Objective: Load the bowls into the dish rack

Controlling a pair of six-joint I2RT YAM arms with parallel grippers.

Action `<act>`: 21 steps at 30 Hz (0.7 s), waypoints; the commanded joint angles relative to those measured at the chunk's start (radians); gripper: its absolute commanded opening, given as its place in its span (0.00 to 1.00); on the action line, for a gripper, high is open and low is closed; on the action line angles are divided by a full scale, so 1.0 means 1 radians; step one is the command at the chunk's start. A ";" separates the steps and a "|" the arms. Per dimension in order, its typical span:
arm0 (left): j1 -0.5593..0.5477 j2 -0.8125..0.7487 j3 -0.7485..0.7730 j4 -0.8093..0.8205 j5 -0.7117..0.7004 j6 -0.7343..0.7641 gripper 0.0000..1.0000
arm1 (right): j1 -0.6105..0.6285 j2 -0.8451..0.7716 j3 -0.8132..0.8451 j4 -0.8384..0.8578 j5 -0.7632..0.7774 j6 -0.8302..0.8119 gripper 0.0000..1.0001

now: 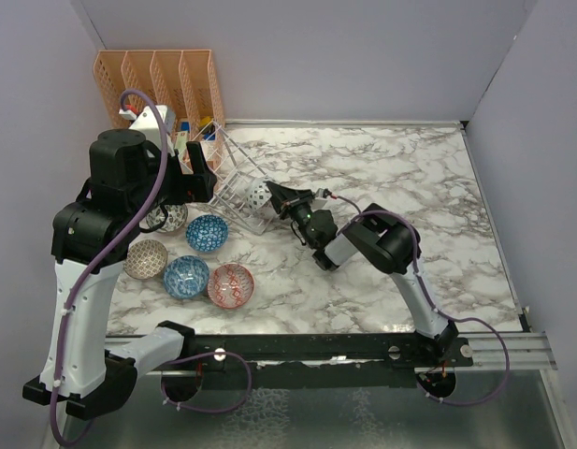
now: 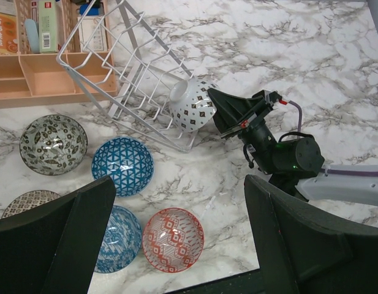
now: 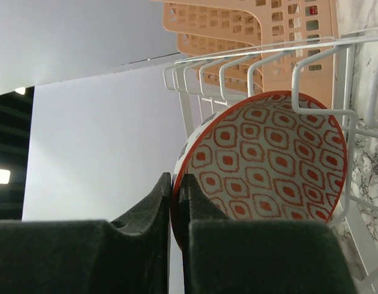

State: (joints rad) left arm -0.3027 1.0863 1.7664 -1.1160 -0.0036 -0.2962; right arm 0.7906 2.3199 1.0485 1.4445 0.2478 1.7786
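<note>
The white wire dish rack [image 1: 234, 178] stands tilted by the orange organiser; it also shows in the left wrist view [image 2: 124, 67] and the right wrist view [image 3: 238, 67]. My right gripper [image 1: 277, 195] is shut on the rim of a white bowl with a red-orange diamond pattern [image 3: 268, 165], held on edge at the rack's front wires [image 2: 192, 105]. On the table lie a dark grey-white bowl [image 2: 53, 144], a blue bowl [image 2: 122, 165], a tan bowl [image 2: 29, 201], a second blue bowl [image 2: 118, 237] and a red bowl [image 2: 173, 239]. My left gripper [image 2: 179, 245] is open and empty, high above the table.
An orange plastic organiser [image 1: 162, 79] with boxes and bottles stands at the back left, right behind the rack. Walls close off the left, back and right sides. The right arm [image 1: 382, 243] stretches across the table's middle.
</note>
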 commanded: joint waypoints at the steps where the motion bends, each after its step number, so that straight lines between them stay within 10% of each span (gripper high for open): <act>1: -0.002 -0.010 -0.008 0.021 0.030 0.008 0.89 | 0.006 0.049 -0.002 0.248 -0.010 0.031 0.08; 11: -0.001 -0.004 -0.002 0.030 0.030 -0.002 0.89 | -0.005 0.020 -0.089 0.263 -0.050 0.080 0.43; 21: -0.002 0.002 0.005 0.045 0.028 -0.017 0.89 | -0.054 -0.082 -0.129 0.174 -0.164 0.018 0.53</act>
State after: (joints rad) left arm -0.3027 1.0878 1.7657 -1.1072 0.0086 -0.3031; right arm 0.7597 2.3070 0.9287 1.4445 0.1608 1.8359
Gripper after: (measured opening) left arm 0.894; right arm 0.528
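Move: The white, dark-patterned bowl stands on edge in the dish rack, its rim still pinched by the right hand; its middle is about 3 cm left of that hand, 1 cm ahead and 3 cm below. The rack's middle lies some 10 cm left, 4 cm ahead and 8 cm below, the blue bowl about 18 cm left, 8 cm back and 11 cm below. From the left hand, the patterned bowl is roughly 17 cm ahead, 9 cm right and 29 cm below. The patterned bowl's rim is released into the rack: the right fingers spread from nearly shut to about half open while the hand sinks some 3.5 cm, drifting about 2 cm to the right and a little back towards the base. The fingertips tip downward by only about 5 degrees, and at the end they are still close around the near rim. ##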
